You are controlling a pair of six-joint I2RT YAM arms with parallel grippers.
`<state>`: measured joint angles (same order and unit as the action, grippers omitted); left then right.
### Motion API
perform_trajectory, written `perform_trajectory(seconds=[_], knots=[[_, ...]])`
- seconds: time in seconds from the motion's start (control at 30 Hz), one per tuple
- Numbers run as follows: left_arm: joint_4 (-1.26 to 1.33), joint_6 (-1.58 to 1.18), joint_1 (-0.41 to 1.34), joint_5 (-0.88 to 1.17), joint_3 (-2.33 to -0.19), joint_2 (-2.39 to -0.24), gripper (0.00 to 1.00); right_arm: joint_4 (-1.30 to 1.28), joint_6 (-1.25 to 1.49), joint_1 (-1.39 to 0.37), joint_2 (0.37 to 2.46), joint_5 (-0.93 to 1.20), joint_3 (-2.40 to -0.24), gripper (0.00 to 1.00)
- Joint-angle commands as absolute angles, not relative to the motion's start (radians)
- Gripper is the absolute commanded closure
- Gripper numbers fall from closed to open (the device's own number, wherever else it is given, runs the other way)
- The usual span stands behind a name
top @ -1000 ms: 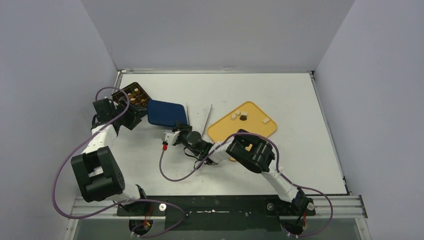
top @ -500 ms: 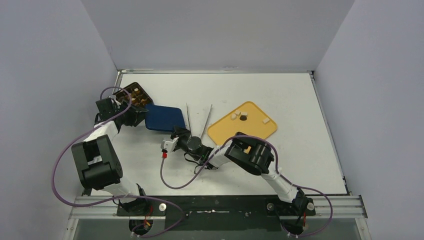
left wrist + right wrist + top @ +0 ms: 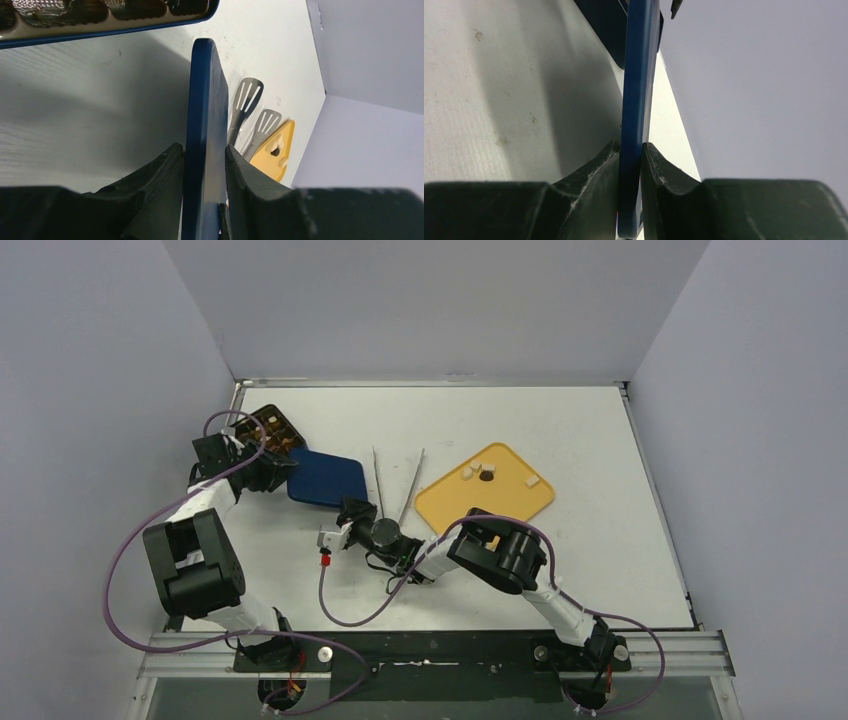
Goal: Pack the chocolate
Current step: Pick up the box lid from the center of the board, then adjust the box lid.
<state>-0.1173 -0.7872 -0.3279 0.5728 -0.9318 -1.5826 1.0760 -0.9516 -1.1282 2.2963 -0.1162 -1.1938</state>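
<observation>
A dark blue lid (image 3: 328, 478) is held between both arms, just right of the open chocolate box (image 3: 268, 428). My left gripper (image 3: 283, 468) is shut on the lid's left edge, with both pads against the blue lid (image 3: 204, 125). My right gripper (image 3: 352, 508) is shut on the near right edge of the lid (image 3: 636, 100). Chocolate pieces fill the box's compartments (image 3: 135, 7). Four cream pieces and a dark piece of chocolate (image 3: 487, 476) lie on the yellow tray (image 3: 510, 502).
Long metal tongs (image 3: 378, 478) lie between the lid and the yellow tray, their slotted ends (image 3: 245, 102) just beyond the lid. The box sits near the back left corner, close to the left wall.
My left gripper has closed on the lid's left edge. The lid has shifted slightly left and nearer, and the right arm has moved with it.
</observation>
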Motion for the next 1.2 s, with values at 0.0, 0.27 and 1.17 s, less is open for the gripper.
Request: perform_trajectory(seconds=[0.0,0.27,1.17], knots=[[-0.120,-0.749,-0.321,0.601,-0.943,-1.592,0.72,1.131,-0.968,-1.146,2.241,-0.092,-1.216,0.80],[-0.088,-0.796,-0.330,0.631,-0.990,-1.543,1.00,1.123,-0.977,-1.157,2.217,-0.107,-1.213,0.71],[0.827,-1.245,-0.436,0.766,-1.043,-1.631,1.00,1.244,-0.743,-1.155,1.753,-0.302,-0.826,0.00]])
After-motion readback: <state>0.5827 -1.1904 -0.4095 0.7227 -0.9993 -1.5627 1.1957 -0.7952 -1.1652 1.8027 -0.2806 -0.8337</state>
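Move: The lid hangs between the grippers. Its middle is about 8 cm to the left gripper's right and 2 cm back, roughly level with it, and the left fingers straddle its near edge. From the right gripper, which still grips the opposite end, the lid's middle is some 7 cm left and 6 cm ahead. The box stands about 5 cm ahead and 5 cm left of the left gripper, 8 cm lower. The nearer spatula lies about 4 cm right and 6 cm ahead of the right gripper, 8 cm below. Close the left gripper to pinch the lid's edge, then open the right fingers wide to let go and back them off, up about 14 cm and right, slightly back. Meanwhile raise the lid with the left gripper some 17 cm, going a little forward and left over the box, and tip its fingers upward about 35 degrees. ##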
